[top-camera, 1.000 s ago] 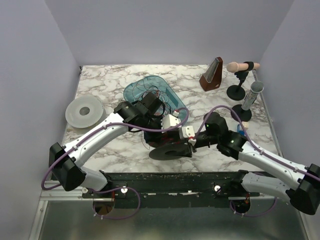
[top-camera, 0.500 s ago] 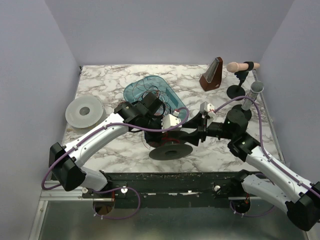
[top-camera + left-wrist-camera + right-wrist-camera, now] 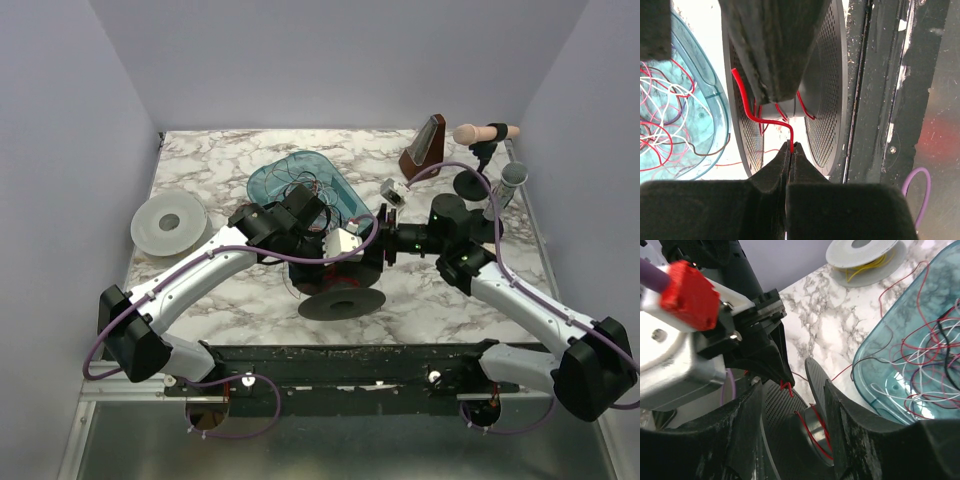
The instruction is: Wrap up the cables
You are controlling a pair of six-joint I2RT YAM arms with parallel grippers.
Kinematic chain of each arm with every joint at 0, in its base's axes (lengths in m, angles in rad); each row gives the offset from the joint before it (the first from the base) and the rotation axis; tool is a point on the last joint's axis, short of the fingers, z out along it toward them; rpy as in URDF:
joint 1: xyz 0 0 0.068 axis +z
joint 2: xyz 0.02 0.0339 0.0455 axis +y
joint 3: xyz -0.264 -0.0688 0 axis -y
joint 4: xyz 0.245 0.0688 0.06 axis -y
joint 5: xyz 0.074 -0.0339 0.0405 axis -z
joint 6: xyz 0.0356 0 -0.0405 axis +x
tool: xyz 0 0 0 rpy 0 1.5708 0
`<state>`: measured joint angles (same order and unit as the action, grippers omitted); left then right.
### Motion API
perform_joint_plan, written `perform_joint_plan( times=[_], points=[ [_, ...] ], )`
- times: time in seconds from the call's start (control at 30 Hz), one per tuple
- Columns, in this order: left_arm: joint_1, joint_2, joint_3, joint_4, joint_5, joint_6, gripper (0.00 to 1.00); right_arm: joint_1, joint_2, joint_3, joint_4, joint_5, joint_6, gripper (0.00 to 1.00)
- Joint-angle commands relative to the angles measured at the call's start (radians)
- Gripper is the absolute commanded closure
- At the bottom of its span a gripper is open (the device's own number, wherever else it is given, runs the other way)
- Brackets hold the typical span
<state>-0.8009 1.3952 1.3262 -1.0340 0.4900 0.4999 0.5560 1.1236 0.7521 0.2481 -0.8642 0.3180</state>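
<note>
A black spool (image 3: 340, 304) with perforated flanges stands tilted on the marble near the table's front. A red cable (image 3: 751, 107) runs from its grey hub (image 3: 816, 432) to my left gripper (image 3: 791, 145), which is shut on the cable's end. That pinch also shows in the right wrist view, on the left gripper (image 3: 788, 383). My right gripper (image 3: 794, 390) straddles the spool with a finger outside each flange, closing on it. From above the right gripper (image 3: 379, 250) sits at the spool's far right. The other cables (image 3: 305, 190) lie tangled in a teal tray (image 3: 262, 182).
A white reel of yellow wire (image 3: 168, 222) lies at the left. A brown metronome (image 3: 425, 150) and two microphones on black stands (image 3: 472, 183) fill the back right corner. A black rail (image 3: 340, 366) runs along the near edge. Thin wires trail from the tray to the spool.
My right arm has swung away from the near edge towards the table's back and rolled its wrist, staying at the spool. The left arm and its grip on the red cable have stayed put.
</note>
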Motion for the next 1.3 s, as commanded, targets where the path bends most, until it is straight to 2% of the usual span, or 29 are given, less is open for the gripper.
perform_joint_plan(
  times=[0.0, 0.2, 0.3, 0.43, 0.57, 0.73, 0.87, 0.9, 0.93, 1.0, 1.07, 1.1, 1.17, 1.27],
  points=[
    [-0.007, -0.004, 0.018, 0.002, 0.019, -0.001, 1.0, -0.002, 0.045, 0.015, 0.052, -0.091, 0.042, 0.41],
    [-0.006, 0.004, 0.024, -0.001, 0.019, 0.0, 1.0, 0.001, 0.082, 0.006, 0.075, -0.108, 0.055, 0.48],
    [-0.006, 0.007, 0.025, -0.004, 0.019, 0.002, 1.0, 0.001, 0.082, -0.01, 0.149, -0.124, 0.093, 0.57],
    [-0.008, 0.007, 0.028, -0.003, 0.018, 0.002, 1.0, 0.002, 0.103, 0.009, 0.1, -0.125, 0.069, 0.63],
    [-0.007, 0.008, 0.028, -0.005, 0.015, 0.002, 1.0, 0.001, 0.111, 0.004, 0.131, -0.147, 0.093, 0.79],
    [-0.008, 0.011, 0.031, -0.006, 0.01, 0.0, 1.0, 0.002, 0.104, 0.004, 0.082, -0.15, 0.075, 0.98],
    [-0.006, 0.008, 0.034, -0.012, -0.005, 0.003, 1.0, 0.002, 0.059, -0.031, 0.079, -0.089, 0.064, 0.99],
    [-0.007, 0.008, 0.034, -0.015, -0.01, 0.008, 0.97, 0.002, 0.047, -0.034, 0.063, -0.07, 0.055, 0.99],
    [-0.007, 0.008, 0.039, -0.014, -0.019, 0.006, 0.88, 0.001, 0.035, -0.039, 0.047, -0.052, 0.046, 0.99],
    [-0.006, 0.007, 0.047, -0.017, -0.027, 0.011, 0.78, 0.002, 0.018, -0.049, 0.019, -0.026, 0.03, 0.99],
    [-0.007, 0.007, 0.062, -0.02, -0.025, 0.006, 0.6, 0.002, 0.005, -0.062, -0.007, -0.001, 0.02, 0.99],
    [-0.008, 0.01, 0.073, -0.023, -0.022, 0.005, 0.54, 0.002, -0.004, -0.068, -0.016, 0.013, 0.015, 0.99],
    [-0.008, 0.016, 0.096, -0.035, -0.01, 0.008, 0.46, 0.001, -0.014, -0.082, -0.02, 0.04, 0.015, 0.99],
    [-0.008, 0.025, 0.142, -0.04, 0.002, -0.01, 0.43, 0.002, -0.025, -0.106, -0.006, 0.094, 0.048, 0.99]
  ],
)
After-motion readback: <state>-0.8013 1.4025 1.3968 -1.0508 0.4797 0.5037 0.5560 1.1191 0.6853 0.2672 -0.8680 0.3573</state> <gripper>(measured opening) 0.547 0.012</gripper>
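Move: The red cable's free end curls out of my shut left fingertips, roughly 2 cm left of my open right hand, 1 cm back and 2 cm below. The grey spool, standing on its rim, lies under both: its middle is about 12 cm below my right hand, 2 cm back and 1 cm left, while the blue tray's middle is some 18 cm ahead, 5 cm left and 20 cm below. I take the red cable over from one hand to the other above the spool: my right hand eases down and left about 2 cm, closing its fully open-ready fingers shut on the cable end while my left stays put. Then my left fingers open to about half and lift 2 cm clear, slightly forward, as my right draws back right over a centimetre and sinks a little, keeping its pinch. ##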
